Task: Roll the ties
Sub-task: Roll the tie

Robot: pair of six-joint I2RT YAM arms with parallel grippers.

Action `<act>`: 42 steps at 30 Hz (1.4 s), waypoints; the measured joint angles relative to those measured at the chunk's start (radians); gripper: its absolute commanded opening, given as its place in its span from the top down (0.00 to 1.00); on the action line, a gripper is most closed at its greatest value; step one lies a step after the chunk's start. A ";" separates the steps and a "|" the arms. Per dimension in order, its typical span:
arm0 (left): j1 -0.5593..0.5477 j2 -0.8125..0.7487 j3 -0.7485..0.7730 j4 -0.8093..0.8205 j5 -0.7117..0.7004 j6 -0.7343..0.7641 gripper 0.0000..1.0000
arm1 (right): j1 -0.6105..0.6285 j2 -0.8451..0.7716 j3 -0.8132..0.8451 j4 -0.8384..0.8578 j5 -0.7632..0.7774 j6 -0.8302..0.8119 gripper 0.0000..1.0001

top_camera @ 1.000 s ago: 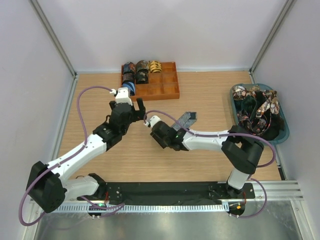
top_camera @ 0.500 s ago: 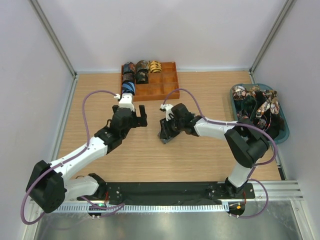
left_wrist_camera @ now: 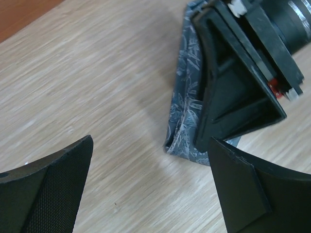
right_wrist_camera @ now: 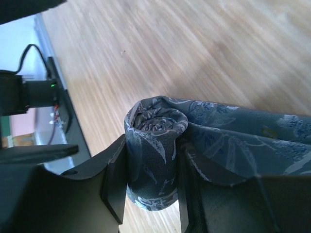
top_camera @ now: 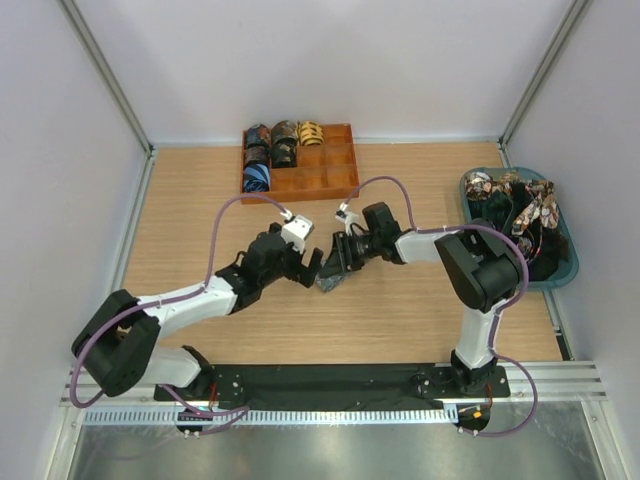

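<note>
A grey-blue leaf-print tie [right_wrist_camera: 154,145], rolled into a tight cylinder at one end, sits upright between the jaws of my right gripper [right_wrist_camera: 153,187], which is shut on it. Its loose tail [right_wrist_camera: 243,141] trails off to the right. From above, the tie [top_camera: 329,285] rests on the wood near the table's middle under the right gripper [top_camera: 336,266]. My left gripper [top_camera: 305,268] is just left of it, open and holding nothing. In the left wrist view the left gripper [left_wrist_camera: 150,194] hovers over bare wood, with the tie [left_wrist_camera: 187,107] ahead.
An orange compartment tray [top_camera: 335,185] at the back holds several rolled ties [top_camera: 272,148]. A blue bin [top_camera: 570,258] at the right edge holds a heap of loose ties [top_camera: 515,210]. Purple cables loop above both arms.
My left gripper has swung from beside the tray down and right to the table's middle. The right gripper has turned in place, with the tie still against the wood.
</note>
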 measured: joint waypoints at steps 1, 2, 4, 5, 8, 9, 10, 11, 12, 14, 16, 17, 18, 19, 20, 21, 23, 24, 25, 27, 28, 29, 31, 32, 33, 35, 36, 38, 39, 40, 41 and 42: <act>-0.002 0.009 0.000 0.000 0.027 0.023 0.00 | -0.002 0.008 -0.002 0.009 -0.021 0.011 0.72; -0.002 0.017 0.003 0.000 0.052 0.045 0.00 | -0.005 0.016 -0.004 0.017 -0.040 0.023 0.72; -0.002 0.040 0.017 -0.010 0.100 0.083 0.00 | -0.012 0.038 -0.005 0.036 -0.077 0.047 0.72; -0.002 0.054 0.028 -0.011 0.124 0.103 0.00 | -0.018 0.052 -0.005 0.050 -0.097 0.060 0.72; -0.002 0.092 0.055 -0.018 0.190 0.145 0.00 | -0.042 0.092 -0.006 0.090 -0.156 0.108 0.72; -0.002 0.105 0.063 -0.023 0.210 0.158 0.00 | -0.047 0.100 -0.006 0.099 -0.168 0.120 0.72; -0.002 0.118 0.073 -0.034 0.231 0.167 0.00 | -0.054 0.110 -0.006 0.111 -0.182 0.133 0.72; -0.002 0.133 0.084 -0.045 0.252 0.180 0.00 | -0.058 0.117 -0.007 0.120 -0.193 0.145 0.72; -0.002 0.147 0.094 -0.055 0.270 0.187 0.00 | -0.061 0.121 -0.010 0.129 -0.200 0.154 0.72; -0.002 0.172 0.113 -0.077 0.308 0.201 0.00 | -0.066 0.124 -0.014 0.140 -0.210 0.165 0.72; -0.002 0.193 0.127 -0.093 0.344 0.213 0.00 | -0.068 0.124 -0.018 0.145 -0.214 0.172 0.72; -0.002 0.201 0.131 -0.100 0.357 0.218 0.00 | -0.069 0.125 -0.018 0.146 -0.215 0.174 0.72; -0.002 0.210 0.134 -0.106 0.373 0.225 0.00 | -0.069 0.126 -0.018 0.147 -0.216 0.175 0.72; -0.003 0.220 0.138 -0.113 0.390 0.233 0.00 | -0.069 0.127 -0.018 0.148 -0.218 0.176 0.72; -0.003 0.228 0.142 -0.119 0.401 0.236 0.00 | -0.070 0.129 -0.018 0.151 -0.220 0.177 0.72; -0.003 0.239 0.149 -0.127 0.412 0.239 0.00 | -0.071 0.130 -0.018 0.153 -0.222 0.178 0.72; -0.004 0.261 0.166 -0.141 0.430 0.245 0.00 | -0.072 0.130 -0.018 0.154 -0.223 0.179 0.72; -0.005 0.271 0.174 -0.145 0.435 0.252 0.00 | -0.072 0.130 -0.018 0.154 -0.223 0.179 0.72; -0.006 0.281 0.181 -0.149 0.437 0.258 0.00 | -0.073 0.130 -0.018 0.154 -0.224 0.179 0.72; -0.009 0.296 0.192 -0.153 0.437 0.265 0.00 | -0.074 0.130 -0.018 0.154 -0.224 0.179 0.72; -0.011 0.303 0.198 -0.156 0.436 0.269 0.00 | -0.074 0.130 -0.018 0.154 -0.224 0.179 0.72; -0.013 0.311 0.204 -0.159 0.433 0.272 0.00 | -0.074 0.130 -0.018 0.154 -0.224 0.179 0.72; -0.021 0.330 0.219 -0.164 0.425 0.283 0.00 | -0.074 0.130 -0.018 0.154 -0.224 0.179 0.72; -0.025 0.342 0.227 -0.167 0.419 0.288 0.00 | -0.074 0.130 -0.018 0.154 -0.224 0.179 0.72; -0.031 0.352 0.234 -0.169 0.408 0.291 0.00 | -0.074 0.130 -0.018 0.154 -0.224 0.179 0.72; -0.045 0.367 0.243 -0.171 0.384 0.301 0.00 | -0.074 0.130 -0.018 0.154 -0.224 0.179 0.72; -0.053 0.374 0.246 -0.173 0.367 0.309 0.00 | -0.074 0.130 -0.018 0.154 -0.224 0.179 0.72; -0.067 0.383 0.249 -0.175 0.338 0.317 0.01 | -0.074 0.130 -0.018 0.154 -0.224 0.179 0.72; -0.071 0.386 0.249 -0.177 0.329 0.319 0.03 | -0.074 0.130 -0.018 0.154 -0.224 0.179 0.72; -0.076 0.391 0.250 -0.177 0.317 0.320 0.05 | -0.074 0.130 -0.018 0.154 -0.224 0.179 0.72; -0.079 0.396 0.250 -0.177 0.306 0.321 0.07 | -0.074 0.130 -0.018 0.154 -0.224 0.179 0.72; -0.081 0.402 0.250 -0.178 0.295 0.322 0.08 | -0.074 0.130 -0.018 0.154 -0.224 0.179 0.72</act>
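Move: The rolled tie stands pinched between the right hand's pads, practically at that hand's point. From the open left hand, the roll is about 6 cm to the right, 3 cm back and some 8 cm below. The unrolled tail runs forward and slightly right under the right gripper, its middle some 5 cm ahead and 3 cm right of the right hand. The wooden box lies about 25 cm ahead of the left hand, 3 cm to its left, 9 cm below. With the right hand still pinching the roll, the left fingers come down around it, wide open, one tip ending close against its far side. The left hand sinks about 8 cm and goes 7 cm right, easing back 3 cm, its wrist turning some 30 degrees clockwise. The right hand shifts barely a centimetre, rolls its wrist some 15 degrees early on, then holds still. ##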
